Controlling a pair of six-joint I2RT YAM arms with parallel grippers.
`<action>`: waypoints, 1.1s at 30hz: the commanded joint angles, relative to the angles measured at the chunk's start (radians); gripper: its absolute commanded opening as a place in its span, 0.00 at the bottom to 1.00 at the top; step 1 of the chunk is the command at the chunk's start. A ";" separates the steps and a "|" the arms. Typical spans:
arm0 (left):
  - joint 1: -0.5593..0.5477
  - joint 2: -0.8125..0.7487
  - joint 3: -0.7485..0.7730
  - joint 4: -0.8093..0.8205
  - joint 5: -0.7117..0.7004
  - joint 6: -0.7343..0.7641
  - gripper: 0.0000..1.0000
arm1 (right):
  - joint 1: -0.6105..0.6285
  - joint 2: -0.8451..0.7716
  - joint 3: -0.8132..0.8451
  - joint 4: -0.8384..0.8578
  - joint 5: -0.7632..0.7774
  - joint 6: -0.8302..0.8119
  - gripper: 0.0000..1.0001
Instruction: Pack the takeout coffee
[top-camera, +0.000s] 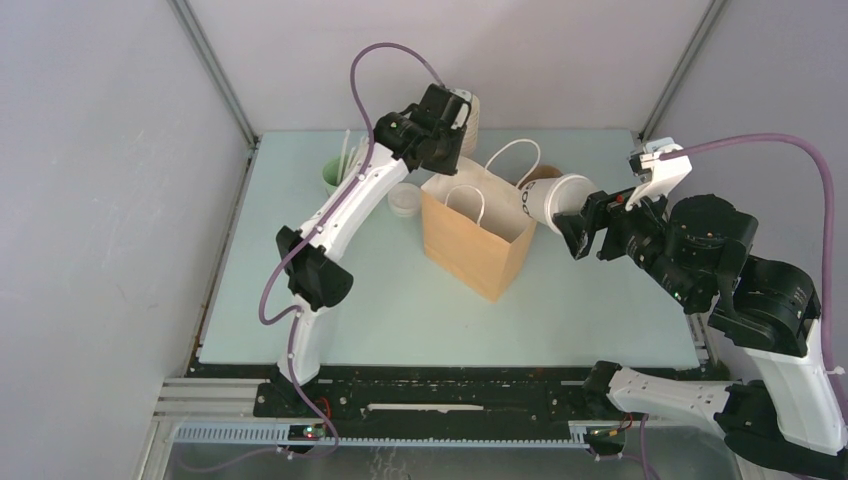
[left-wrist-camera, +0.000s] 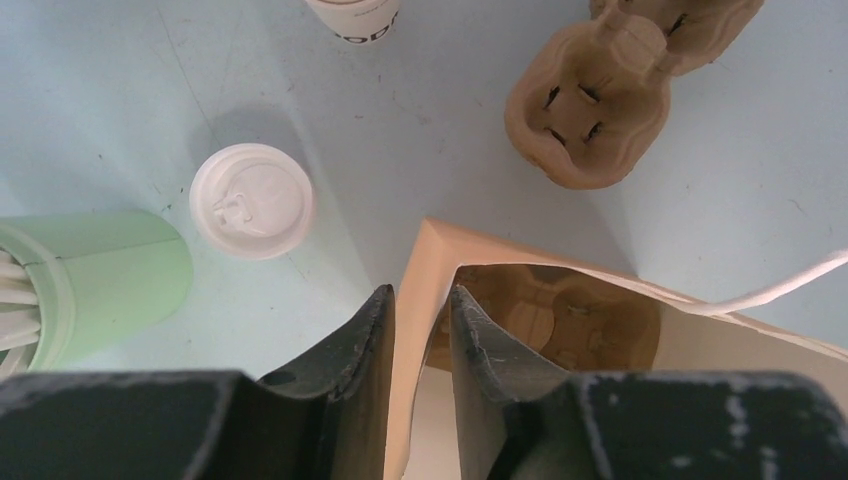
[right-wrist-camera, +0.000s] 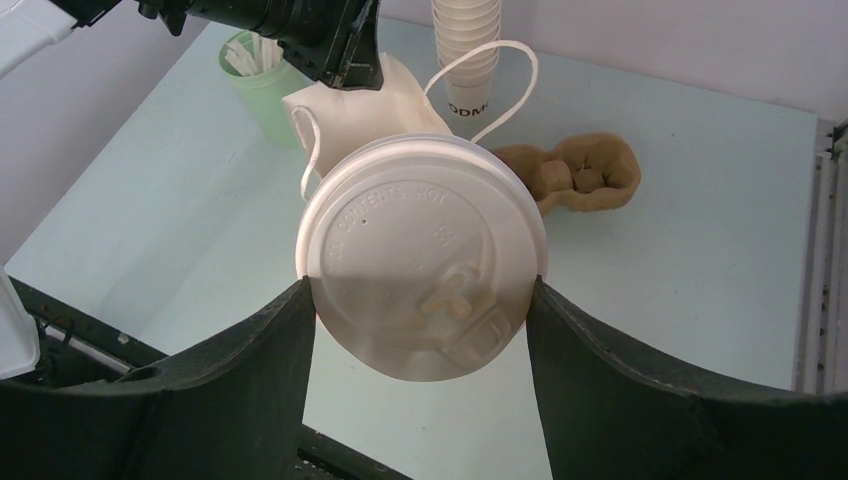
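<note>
The takeout coffee (top-camera: 545, 203), a white paper cup with dark lettering, hangs on its side above the right end of the brown paper bag (top-camera: 475, 240). My right gripper (top-camera: 583, 222) is shut on it near the lid (right-wrist-camera: 420, 260), which faces the right wrist camera between both fingers. My left gripper (left-wrist-camera: 420, 300) is at the bag's far left corner, jaws open and straddling the bag's wall (left-wrist-camera: 430, 250). The wall lies against one finger with a small gap to the other. A cardboard carrier (left-wrist-camera: 560, 310) lies inside the bag.
A mint-green cup with straws (top-camera: 338, 175) stands at the back left, a loose white lid (top-camera: 404, 198) beside it. A stack of lidless cups (right-wrist-camera: 465, 40) stands behind the bag. A second cardboard carrier (right-wrist-camera: 580, 175) lies on the table behind the bag's right end.
</note>
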 joint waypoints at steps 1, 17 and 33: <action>-0.003 -0.042 -0.016 -0.042 -0.037 0.021 0.32 | -0.008 0.001 0.029 0.022 -0.015 0.010 0.44; -0.026 -0.135 -0.114 0.010 -0.121 0.070 0.00 | -0.017 0.007 0.009 0.045 -0.096 -0.087 0.30; -0.253 -0.905 -1.227 0.831 -0.506 0.136 0.00 | -0.015 0.082 0.112 -0.105 -0.715 -0.450 0.00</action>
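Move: The paper bag's left rim stands between the left hand's parted fingers; the bag's middle is about 7 cm back, 8 cm right and 13 cm below. From that hand the lid stack is about 6 cm ahead and 10 cm left, the cup stack 15 cm ahead and 3 cm right. The right hand still holds the lidded coffee cup; the bag's middle lies about 9 cm ahead, 12 cm left and 29 cm below it, the spare carrier 24 cm straight ahead. The bag's left rim is first followed a little down and left, then pinched as the left fingers shut, and pulled back about 11 cm, also left and finally slightly up, the hand tipping up some 20 degrees. The coffee cup, kept gripped by its lid in the right hand, swings left and back about 7 cm at nearly level height, turning some 35 degrees counter-clockwise, its base brought over the bag's mouth. ##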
